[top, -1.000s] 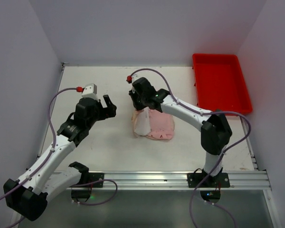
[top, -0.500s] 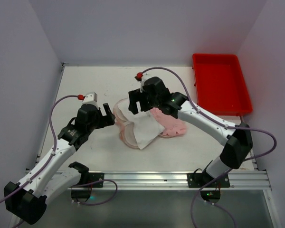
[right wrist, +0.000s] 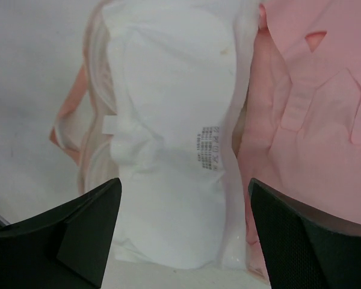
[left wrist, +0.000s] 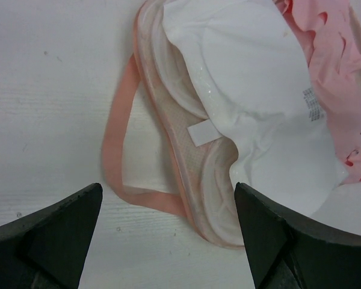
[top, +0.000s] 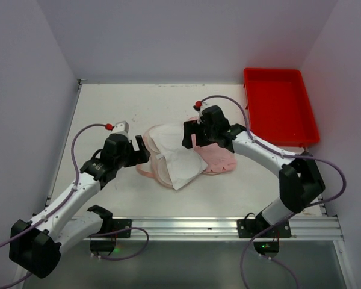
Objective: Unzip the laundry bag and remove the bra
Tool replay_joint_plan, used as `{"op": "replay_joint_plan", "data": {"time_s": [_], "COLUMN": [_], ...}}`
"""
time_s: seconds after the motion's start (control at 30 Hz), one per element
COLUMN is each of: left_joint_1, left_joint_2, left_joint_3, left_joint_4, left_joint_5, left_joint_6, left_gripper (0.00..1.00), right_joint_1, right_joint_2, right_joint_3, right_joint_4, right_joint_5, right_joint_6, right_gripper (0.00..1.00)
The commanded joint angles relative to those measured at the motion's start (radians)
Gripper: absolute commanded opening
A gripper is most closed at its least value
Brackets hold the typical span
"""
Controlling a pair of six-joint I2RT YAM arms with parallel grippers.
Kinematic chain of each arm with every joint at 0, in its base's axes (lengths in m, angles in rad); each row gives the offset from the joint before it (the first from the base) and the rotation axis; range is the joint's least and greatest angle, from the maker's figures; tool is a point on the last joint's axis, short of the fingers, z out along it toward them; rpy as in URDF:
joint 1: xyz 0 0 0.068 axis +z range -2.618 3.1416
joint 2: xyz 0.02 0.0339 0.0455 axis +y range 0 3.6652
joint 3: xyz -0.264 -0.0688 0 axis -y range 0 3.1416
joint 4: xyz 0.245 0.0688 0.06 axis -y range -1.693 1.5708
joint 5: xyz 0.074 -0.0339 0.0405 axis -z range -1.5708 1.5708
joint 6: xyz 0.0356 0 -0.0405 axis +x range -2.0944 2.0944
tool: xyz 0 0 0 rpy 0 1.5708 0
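The laundry bag (top: 216, 161) lies unzipped and spread open mid-table. Its printed pink half is on the right, and its pale mesh half (left wrist: 180, 153) with pink trim and loop strap (left wrist: 111, 150) is on the left. The white bra (top: 178, 161), folded and showing a printed label, rests on the mesh half (right wrist: 93, 150) and overhangs its near edge. My right gripper (top: 189, 137) hovers open just above the bra (right wrist: 174, 120) with nothing between its fingers. My left gripper (top: 141, 152) is open at the bag's left rim, close above the table, its jaws either side of the strap and rim.
A red tray (top: 280, 108) stands at the back right, beside the right wall. White walls close in the table on the left, back and right. The right arm's cable loops over the table's right side.
My right gripper has opened and let go. The bag's half has flopped open to the left with the white bra on it. The left gripper has moved in to the bag's rim.
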Motion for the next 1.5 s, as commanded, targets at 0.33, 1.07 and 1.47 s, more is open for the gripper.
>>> {"op": "replay_joint_plan", "data": {"time_s": [0.33, 1.07, 1.47], "left_joint_1": [0.004, 0.014, 0.017], "left_joint_2": [0.087, 0.084, 0.031], "left_joint_3": [-0.076, 0.197, 0.153], "left_joint_4": [0.118, -0.072, -0.030], "left_joint_5": [0.043, -0.064, -0.089], "left_joint_6": [-0.025, 0.150, 0.213], "left_gripper": [0.93, 0.94, 0.94], "right_joint_1": [-0.014, -0.161, -0.526], "right_joint_2": [0.262, -0.143, 0.045], "right_joint_3": [0.027, 0.280, 0.705], "right_joint_4": [0.152, -0.180, -0.148], "right_joint_5": [-0.136, 0.099, 0.541], "right_joint_6": [-0.020, -0.311, -0.603], "right_gripper": [0.53, 0.00, 0.00]}}
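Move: The white bra's middle lies about 5 cm left of the right hand and 11 below, level with it; the laundry bag's left half lies beneath the bra, 9 cm left. The pink cloth is 8 cm right and 1 ahead, the red bin some 37 cm right and 21 ahead. From the left hand, the bra is 12 cm right, 3 ahead and 9 below. Right hand sinks 10 cm, pinches the bra, raises it 35 cm right-forward towards the red bin; left dips, rises. ##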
